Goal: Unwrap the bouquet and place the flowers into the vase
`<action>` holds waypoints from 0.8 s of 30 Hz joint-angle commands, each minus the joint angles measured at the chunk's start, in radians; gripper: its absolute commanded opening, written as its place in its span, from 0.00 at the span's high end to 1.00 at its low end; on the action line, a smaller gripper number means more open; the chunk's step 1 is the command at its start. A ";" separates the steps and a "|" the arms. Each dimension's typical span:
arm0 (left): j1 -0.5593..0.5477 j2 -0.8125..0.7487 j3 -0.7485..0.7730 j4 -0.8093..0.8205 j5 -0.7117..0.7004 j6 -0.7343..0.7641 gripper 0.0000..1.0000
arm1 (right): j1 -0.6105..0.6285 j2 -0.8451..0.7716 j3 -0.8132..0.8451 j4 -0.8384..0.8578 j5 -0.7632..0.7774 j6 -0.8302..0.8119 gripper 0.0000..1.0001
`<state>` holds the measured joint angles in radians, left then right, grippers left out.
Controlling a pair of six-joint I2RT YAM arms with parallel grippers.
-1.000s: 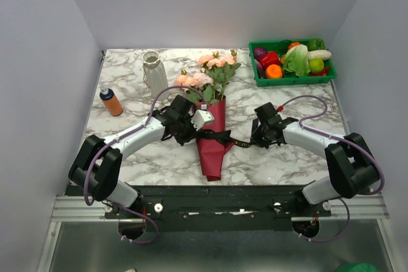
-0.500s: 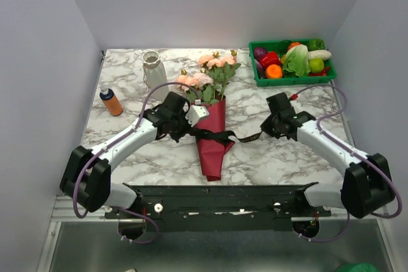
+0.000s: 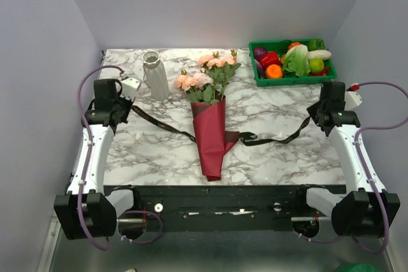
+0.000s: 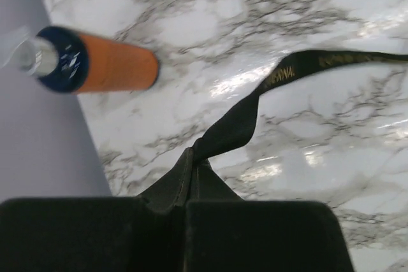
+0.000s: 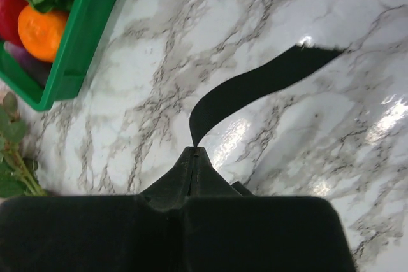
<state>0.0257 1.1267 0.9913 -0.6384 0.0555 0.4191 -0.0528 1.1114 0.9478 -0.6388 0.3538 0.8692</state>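
Observation:
The bouquet lies mid-table: a dark red paper cone (image 3: pixel 213 138) with peach-pink flowers (image 3: pixel 207 74) and green leaves at its far end. Its black ribbon (image 3: pixel 162 125) stretches out to both sides of the cone, with a small loop (image 3: pixel 245 137) just right of it. My left gripper (image 3: pixel 125 105) (image 4: pixel 191 157) is shut on the ribbon's left end (image 4: pixel 242 119) at the table's left edge. My right gripper (image 3: pixel 317 118) (image 5: pixel 194 151) is shut on the right end (image 5: pixel 255 84) near the right edge. The white ribbed vase (image 3: pixel 155 76) stands upright, left of the flowers.
A green crate (image 3: pixel 296 81) of vegetables sits at the back right, and its corner (image 5: pixel 76 49) shows in the right wrist view. A small orange bottle (image 4: pixel 95 62) stands by the left wall, close to my left gripper. Grey walls close in both sides.
Both arms swung outward from the cone to the table's edges, each pulling a ribbon end. The ribbon has come loose and now lies stretched across the table.

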 commanded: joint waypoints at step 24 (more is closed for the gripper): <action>-0.211 0.022 0.133 -0.192 0.331 -0.054 0.01 | 1.000 -0.032 0.040 0.120 0.244 -0.668 0.00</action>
<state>-0.1608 1.0904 1.1412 -0.8856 0.3317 0.4427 0.7185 1.0508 1.0264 -0.5472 0.5053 0.4423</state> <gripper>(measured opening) 0.988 0.998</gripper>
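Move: Each of my hands holds one end of the untied ribbon. The bouquet's wrapper lies about 28 cm to the right of my left hand, 5 cm back and 14 cm below; the vase stands some 10 cm right and 12 cm ahead, the orange bottle about 6 cm left and 5 cm ahead. From my right hand the wrapper is about 35 cm left, 4 cm back and 14 cm lower, with the vegetable crate some 24 cm ahead and 6 cm left. I draw both ribbon ends a little farther outward, my left hand some 7 cm to the left and slightly back, my right about 3 cm to the right. I open both grippers wide and let the ends go, then reverse inward towards the wrapper, rising as I go: left hand about 17 cm rightward, right hand some 23 cm leftward, turning roughly 50 degrees counter-clockwise. ##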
